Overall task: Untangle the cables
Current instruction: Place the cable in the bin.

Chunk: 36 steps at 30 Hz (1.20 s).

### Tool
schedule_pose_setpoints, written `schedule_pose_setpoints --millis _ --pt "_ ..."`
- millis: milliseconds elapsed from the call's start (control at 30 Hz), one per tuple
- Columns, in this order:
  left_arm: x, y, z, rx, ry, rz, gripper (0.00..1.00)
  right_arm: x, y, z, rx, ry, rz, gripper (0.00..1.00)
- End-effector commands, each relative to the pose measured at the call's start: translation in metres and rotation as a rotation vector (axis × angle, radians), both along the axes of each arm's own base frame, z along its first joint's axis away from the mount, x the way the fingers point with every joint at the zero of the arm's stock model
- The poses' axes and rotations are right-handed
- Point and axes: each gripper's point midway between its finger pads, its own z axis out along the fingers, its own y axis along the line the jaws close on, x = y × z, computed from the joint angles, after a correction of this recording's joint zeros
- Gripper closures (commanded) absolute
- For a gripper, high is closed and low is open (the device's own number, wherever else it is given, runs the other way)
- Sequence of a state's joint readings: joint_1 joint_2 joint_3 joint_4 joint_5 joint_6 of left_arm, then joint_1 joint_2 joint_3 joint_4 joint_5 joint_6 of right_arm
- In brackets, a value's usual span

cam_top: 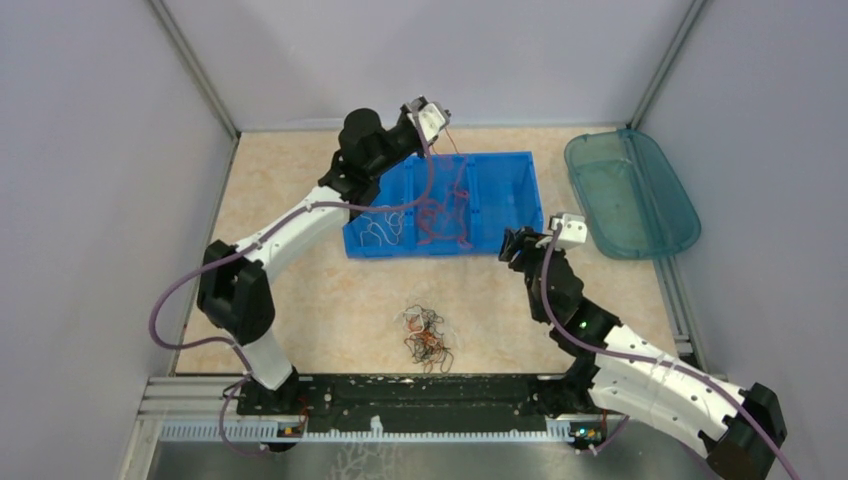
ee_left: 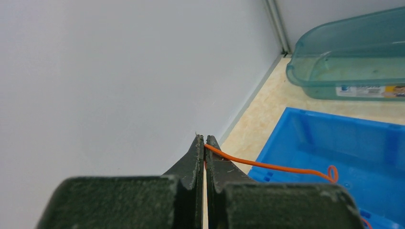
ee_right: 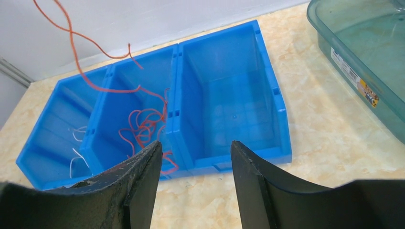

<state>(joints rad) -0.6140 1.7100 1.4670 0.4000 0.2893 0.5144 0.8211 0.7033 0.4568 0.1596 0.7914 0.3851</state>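
A tangle of black, red-orange and white cables lies on the table in front of a blue three-compartment bin. Red-orange wires lie in its middle compartment and white wires in its left one. My left gripper is raised over the bin's far edge, shut on a red-orange wire that hangs down into the middle compartment; the wire also shows in the right wrist view. My right gripper is open and empty, near the bin's front right corner.
A teal translucent tub stands at the back right, next to the bin. Grey walls close in the left, back and right sides. The bin's right compartment holds nothing.
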Motion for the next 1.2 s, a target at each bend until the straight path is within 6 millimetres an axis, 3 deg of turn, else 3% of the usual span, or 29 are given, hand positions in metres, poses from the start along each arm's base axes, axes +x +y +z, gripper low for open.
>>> schedule_pose_setpoints --millis 0,200,367,467,700,833,933,1167 --pt "0.02 0.009 0.034 -0.037 -0.106 0.043 1.0 0.001 0.0 0.008 0.026 -0.037 0.01 0.44" --pt "0.034 0.01 0.056 -0.072 -0.126 0.052 1.0 0.002 0.004 0.004 0.033 -0.03 0.019 0.45" --pt "0.037 0.011 0.047 -0.059 -0.121 0.054 1.0 0.002 0.005 0.006 0.036 -0.033 0.022 0.45" --pt "0.033 0.011 0.025 -0.031 -0.08 0.04 1.0 0.002 0.004 0.007 0.037 -0.032 0.021 0.45" --pt "0.001 0.015 -0.062 0.067 0.151 -0.027 1.0 0.0 -0.001 0.008 0.034 -0.03 0.01 0.45" --pt "-0.009 0.018 -0.086 0.092 0.219 -0.037 1.0 0.0 0.001 0.007 0.039 -0.026 0.014 0.45" --pt "-0.005 0.017 -0.099 0.117 0.249 -0.028 1.0 0.001 0.005 0.005 0.045 -0.02 0.024 0.45" --pt "0.024 0.008 -0.127 0.181 0.287 0.014 0.97 0.002 0.006 -0.001 0.04 -0.008 0.026 0.45"
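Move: Under the left hand, which already holds the orange cable, the blue bin's middle compartment lies about 7 cm back and 30 cm below, with no clear offset sideways. Its left compartment, with the white cable, is about 12 cm to the left of it, and the empty right compartment some 13 cm to the right of it. From the right hand the middle compartment is roughly 11 cm ahead, 14 cm left and 18 cm lower. Carrying the pinched orange cable, the left hand eases forward about 4 cm, bobs up nearly as much, then drops quickly some 15 cm from that high point towards the middle compartment, drawing back over the forward travel. The closed fingers tip downwards by roughly 15 degrees and keep their hold on the cable. ##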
